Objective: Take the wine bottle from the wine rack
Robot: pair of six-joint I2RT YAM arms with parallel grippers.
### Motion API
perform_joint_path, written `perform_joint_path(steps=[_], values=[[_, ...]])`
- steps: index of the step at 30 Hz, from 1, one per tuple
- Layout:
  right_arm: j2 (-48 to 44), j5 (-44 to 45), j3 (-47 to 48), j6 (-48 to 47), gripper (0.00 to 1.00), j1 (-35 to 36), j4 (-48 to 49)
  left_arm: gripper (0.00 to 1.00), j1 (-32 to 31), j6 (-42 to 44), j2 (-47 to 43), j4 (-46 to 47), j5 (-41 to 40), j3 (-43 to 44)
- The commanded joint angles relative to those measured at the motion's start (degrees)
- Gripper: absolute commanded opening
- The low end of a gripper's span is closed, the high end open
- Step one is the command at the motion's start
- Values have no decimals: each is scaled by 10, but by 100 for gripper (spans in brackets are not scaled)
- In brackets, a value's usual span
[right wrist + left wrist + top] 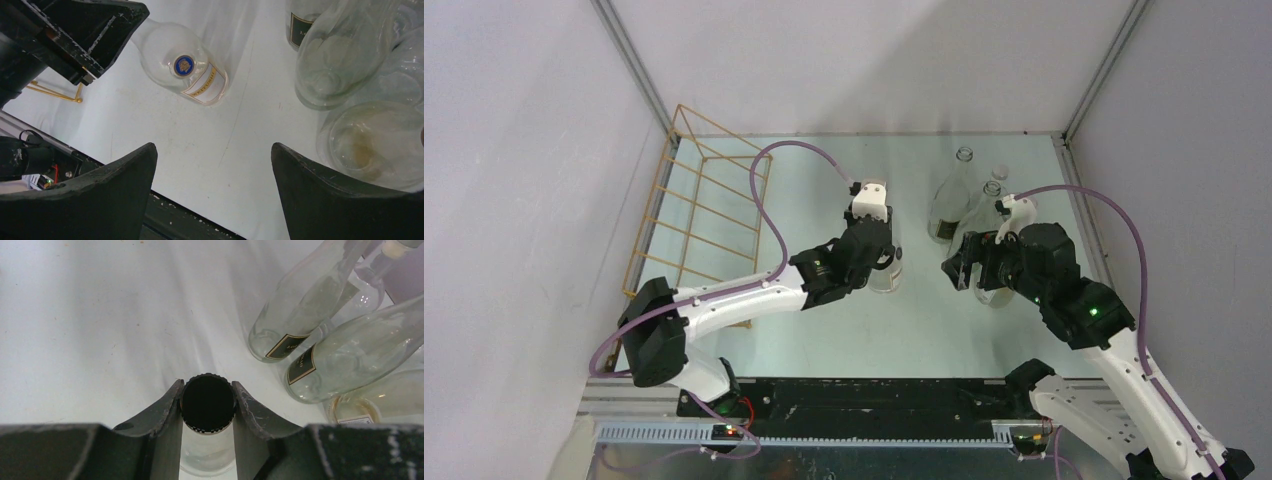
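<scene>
The wine rack [700, 208], a thin gold wire frame, stands at the table's left with no bottle on it; a corner of it [56, 93] shows in the right wrist view. The wine bottle [887, 272], clear glass with a black screw cap [207, 403], stands upright right of the rack. My left gripper [207, 390] is shut on that cap from the side. The right wrist view shows the same bottle [187, 70] with a blue emblem and pale label under the left gripper [75, 35]. My right gripper [214, 150] is open over bare table, holding nothing.
Several other clear bottles stand at the back right [951, 200], close to the right arm [1064, 290]. They appear as a cluster [310, 305] in the left wrist view and beside the right finger [372, 142]. White walls enclose the table [824, 340].
</scene>
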Motion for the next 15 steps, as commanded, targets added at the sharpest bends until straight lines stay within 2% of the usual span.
perform_joint_path(steps=[1,9,15], values=[[-7,7,-8,-8,87,-2,7,27,-12,-53,-34,20,-22,-2],[-1,9,-13,-5,87,-2,22,58,-13,-49,-45,8,-29,0],[-5,39,-13,-4,88,-2,29,75,-13,-50,-61,-27,-28,1]])
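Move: The wine bottle already stands on the table in the left hand's fingers, its neck between the pads and its middle about 12 cm straight below. Beside it on the table, the black-label bottle stands 11 cm farther out and 14 cm right, the second bottle 4 cm farther out and 19 cm right, and the nearest bottle 4 cm back and 26 cm right. From the right hand, the held bottle is some 12 cm ahead, 13 cm left and 12 cm lower. Up and slightly back, about 1 cm each way, the left hand eases off the capped neck after first staying almost in place. Its fingers open from their closed grip to roughly three-quarters wide, letting go of the neck, while the wrist keeps nearly its attitude; the right-hand finger still shows close against the cap. ##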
